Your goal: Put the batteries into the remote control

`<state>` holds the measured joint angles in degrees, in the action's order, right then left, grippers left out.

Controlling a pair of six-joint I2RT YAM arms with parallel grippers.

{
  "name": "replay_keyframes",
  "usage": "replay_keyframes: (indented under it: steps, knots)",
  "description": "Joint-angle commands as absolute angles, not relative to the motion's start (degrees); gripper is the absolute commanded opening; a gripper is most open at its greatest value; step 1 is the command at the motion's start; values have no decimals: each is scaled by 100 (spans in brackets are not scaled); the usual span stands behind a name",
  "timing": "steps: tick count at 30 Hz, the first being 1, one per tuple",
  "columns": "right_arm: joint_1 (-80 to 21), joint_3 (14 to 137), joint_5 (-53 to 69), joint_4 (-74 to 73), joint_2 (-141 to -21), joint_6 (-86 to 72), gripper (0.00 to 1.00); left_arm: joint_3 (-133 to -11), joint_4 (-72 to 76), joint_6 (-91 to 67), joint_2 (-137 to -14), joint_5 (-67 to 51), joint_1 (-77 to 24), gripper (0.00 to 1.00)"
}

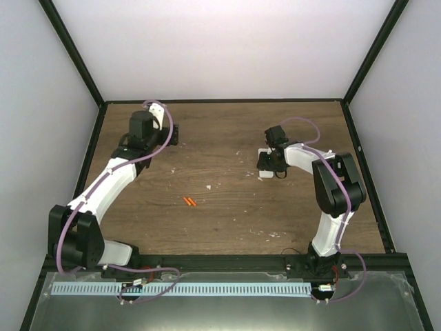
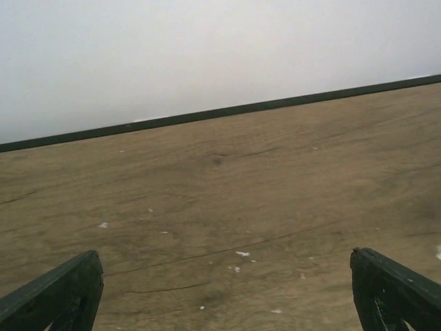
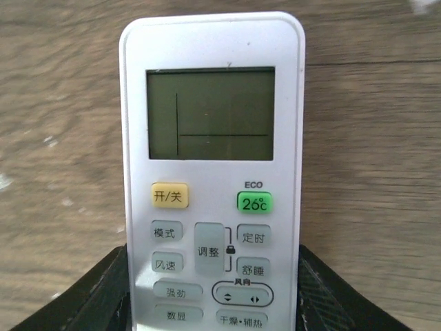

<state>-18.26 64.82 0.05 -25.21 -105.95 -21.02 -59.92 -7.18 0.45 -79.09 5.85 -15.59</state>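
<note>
The remote control [image 3: 211, 138] is a white handset lying face up on the wooden table, grey display and buttons showing. My right gripper [image 3: 213, 283] has its two black fingers pressed against the remote's long sides at the button end. From above, the remote [image 1: 265, 175] shows as a white patch under the right gripper [image 1: 271, 164], right of the table's middle. The batteries [image 1: 189, 201], two slim orange-red cylinders, lie side by side on the bare wood near the centre. My left gripper [image 2: 227, 289] stands wide open over bare wood at the far left [image 1: 173, 135], holding nothing.
Pale crumbs [image 2: 242, 254] are scattered on the wood, one larger speck [image 1: 209, 187] near the batteries. A black frame edge [image 2: 220, 112] runs along the table's far side against the white wall.
</note>
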Motion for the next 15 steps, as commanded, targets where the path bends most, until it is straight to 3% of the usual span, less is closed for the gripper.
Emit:
replay_keyframes:
  steps: [1,15]
  knots:
    - [-2181,6594,511,-2507,-10229,-1709,35,-5983,-806,-200,-7578,-124,-1574,98]
    - [-3703,6741,701,-793,-9051,-1214,31,-5459,-103,-1971,-7023,-1848,-1593,93]
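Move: The remote control lies on the table already gripped by the right hand, its middle about 2 cm ahead of that hand. The open left gripper, towards which the remote goes, stands some 33 cm to the right hand's left, 4 cm farther out and 21 cm higher; the batteries lie roughly 26 cm left and 14 cm back. From the left hand the remote is about 33 cm right, 2 cm back and 22 cm below. Still pinching the remote by its long sides, the right hand lifts it off the table and sweeps it left and up, roughly 14 cm each way, towards the left gripper, swinging some 25 degrees counter-clockwise while its fingers tip up to point more forward. The left hand, fingers staying wide open, shifts about 5 cm right, a little less back and some 3 cm up, rolling its left side down. ##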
